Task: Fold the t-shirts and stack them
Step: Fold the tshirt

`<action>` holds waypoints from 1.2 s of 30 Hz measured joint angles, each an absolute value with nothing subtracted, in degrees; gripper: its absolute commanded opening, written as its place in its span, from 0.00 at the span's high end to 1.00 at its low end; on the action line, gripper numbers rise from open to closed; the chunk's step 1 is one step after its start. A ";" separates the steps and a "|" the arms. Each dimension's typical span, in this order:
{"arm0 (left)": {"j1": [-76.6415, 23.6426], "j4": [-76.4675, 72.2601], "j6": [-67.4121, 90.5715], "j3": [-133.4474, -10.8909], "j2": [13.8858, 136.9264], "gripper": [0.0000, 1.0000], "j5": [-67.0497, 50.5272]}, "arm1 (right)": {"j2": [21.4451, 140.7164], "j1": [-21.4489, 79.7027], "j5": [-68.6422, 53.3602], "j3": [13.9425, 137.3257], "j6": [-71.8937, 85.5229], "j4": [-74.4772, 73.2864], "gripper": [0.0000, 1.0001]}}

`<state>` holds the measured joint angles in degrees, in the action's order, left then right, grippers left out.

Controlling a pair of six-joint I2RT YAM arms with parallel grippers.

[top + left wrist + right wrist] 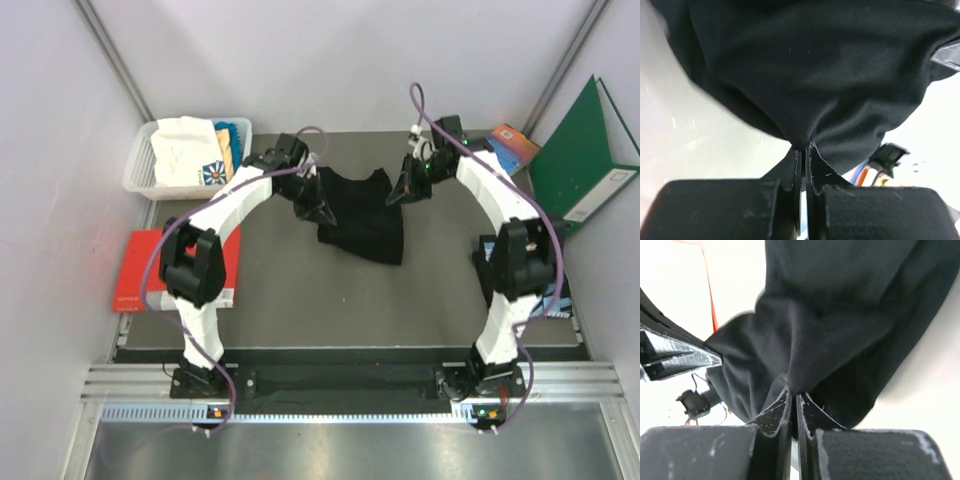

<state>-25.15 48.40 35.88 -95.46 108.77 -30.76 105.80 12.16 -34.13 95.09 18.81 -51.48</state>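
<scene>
A plain black t-shirt (362, 212) hangs stretched between my two grippers at the back of the table, its lower part draping onto the grey mat. My left gripper (322, 207) is shut on the shirt's left shoulder edge; in the left wrist view the black cloth (810, 70) bunches into the closed tips of that gripper (804, 147). My right gripper (400, 190) is shut on the right shoulder edge, where the cloth (840, 315) gathers into its tips (793, 396). White and teal t-shirts (188, 150) lie in the basket at the back left.
A white plastic basket (141, 160) stands at the back left corner. A flat red book (138, 268) lies left of the left arm. A green folder (585, 165) leans at the back right, a blue-and-orange magazine (515, 146) beside it. Walls close in on three sides.
</scene>
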 measured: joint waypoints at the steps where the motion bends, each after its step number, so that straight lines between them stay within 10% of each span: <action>1: -24.21 48.49 35.97 -98.15 111.31 1.00 -31.68 | 108.40 11.66 -34.57 97.93 18.48 -51.53 0.97; 18: -14.74 29.39 51.20 -121.62 138.37 1.00 -44.21 | 135.26 8.95 -46.22 120.14 31.35 -32.93 0.87; 22: -13.15 22.35 55.35 -121.67 140.44 1.00 -45.43 | 135.96 8.82 -45.52 120.14 37.04 -24.01 0.47; 24: -12.36 19.29 57.23 -121.82 141.36 0.72 -45.54 | 135.96 8.82 -44.42 120.20 38.96 -20.12 0.23; 25: -11.88 17.85 58.37 -122.56 142.23 0.14 -45.76 | 135.96 8.82 -43.59 120.22 39.44 -18.44 0.01; 26: -11.60 16.80 58.61 -123.31 143.11 0.01 -45.82 | 135.96 8.82 -42.72 120.22 39.79 -17.08 0.00; 36: -9.89 6.90 63.86 -127.79 148.81 0.01 -48.69 | 131.48 8.82 -33.06 116.60 34.52 -15.99 0.00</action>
<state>-9.89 6.90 63.86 -127.79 148.81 -48.69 131.48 8.82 -33.06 116.60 34.52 -15.99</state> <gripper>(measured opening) 0.987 0.993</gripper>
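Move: The collar end of the t-shirt, where the held hem is to be laid, has its middle about 20 cm ahead of the left hand, 8 cm to its right and 14 cm below. From the right hand it is roughly 16 cm ahead, 9 cm left and 16 cm below. The white basket stands some 24 cm ahead and 33 cm left of the left hand; the blue-orange book lies about 20 cm ahead and 27 cm right of the right hand. With each hand still pinching a corner of the raised hem, both arms sweep forward together over the t-shirt towards its collar end, the left about 25 cm and the right about 21 cm, sinking some 4 cm on the way, though the right hand rises back over its last stretch. The wrists swing the inward-pointing fingers flatter and more forward (the left by some 30 degrees), and late in the sweep both grippers open wide, letting go of the hem well above the table while the hands still run a little farther out. ##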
